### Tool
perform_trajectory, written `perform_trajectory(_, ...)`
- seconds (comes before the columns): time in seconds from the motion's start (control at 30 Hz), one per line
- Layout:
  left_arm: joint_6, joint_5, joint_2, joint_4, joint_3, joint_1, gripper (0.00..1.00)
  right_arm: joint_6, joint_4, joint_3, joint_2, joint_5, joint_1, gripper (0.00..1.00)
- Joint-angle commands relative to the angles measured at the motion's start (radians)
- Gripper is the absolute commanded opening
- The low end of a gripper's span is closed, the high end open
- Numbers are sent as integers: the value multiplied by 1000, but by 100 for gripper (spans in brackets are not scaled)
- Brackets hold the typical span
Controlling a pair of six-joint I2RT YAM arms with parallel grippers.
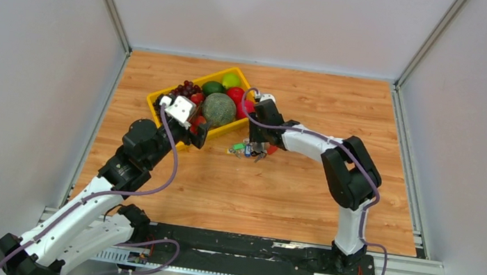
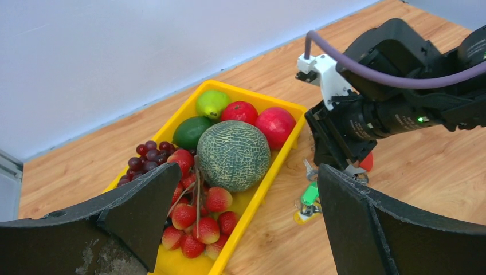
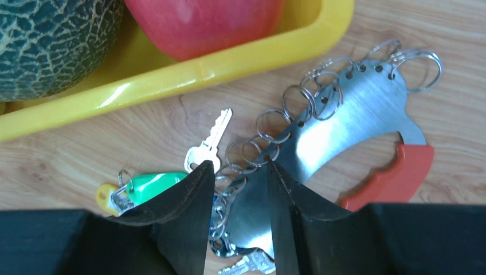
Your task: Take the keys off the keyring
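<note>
The keys (image 3: 349, 109) are a silver-grey metal crescent lined with several split rings, lying on the wooden table beside the tray. The keyring's red tag (image 3: 395, 175) joins its right end and also shows in the left wrist view (image 2: 367, 162). A small silver key (image 3: 209, 142), a green tag (image 3: 150, 184) and a yellow tag (image 3: 103, 195) lie at its left end. My right gripper (image 3: 238, 183) is low over the crescent's left end. Its jaws stand narrowly apart with rings between them, and the crescent runs under the right finger. My left gripper (image 2: 247, 169) is wide open and empty above the tray's near end.
A yellow tray (image 1: 154, 96) holds a melon (image 2: 233, 154), apples, limes, grapes and strawberries. Its long rim (image 3: 200, 71) runs just behind the keys. The right arm (image 1: 345, 171) reaches in from the right. Grey walls enclose the table.
</note>
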Motion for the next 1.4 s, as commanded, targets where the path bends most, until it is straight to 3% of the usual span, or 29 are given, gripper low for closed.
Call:
perform_trajectory(0.0,9,17,-6,11,43,5,100,-70,7,73,52,44,8,42)
perform_trajectory(0.4,11,24,-3,13,39,5,100,-82,-28,115,138,238,14,39)
perform_trajectory(0.57,11,28,-1,14,38,4,100,-46,-31,53,88,283,14,13)
perform_trajectory(0.7,9,35,0,14,37,5,100,-47,-17,-4,12,288,14,1)
perform_trajectory(1.37,2,115,21,25,26,5,100,-68,118,-300,-565,125,14,0)
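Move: The keyring, a grey metal crescent edged with small rings, has its middle about 4 cm ahead of the right hand, 4 cm to its right and 3 cm below. Its red handle is about 3 cm ahead and 6 cm right; the green tag lies 5 cm left, level with the hand, and the blue tag 2 cm left and 1 cm back. From the left hand, the keyring is some 15 cm ahead, 20 cm right and 28 cm lower. The right hand eases forward about 3.5 cm, sinking slightly, drifting right and rolling its left side down, then shuts its half-open fingers to pinch the keyring by its ringed edge. Keeping that pinch, it draws back and to the right, away from the loose tagged keys, and then lifts fast by about 11 cm as the fingers tip up to a shallower slant. ##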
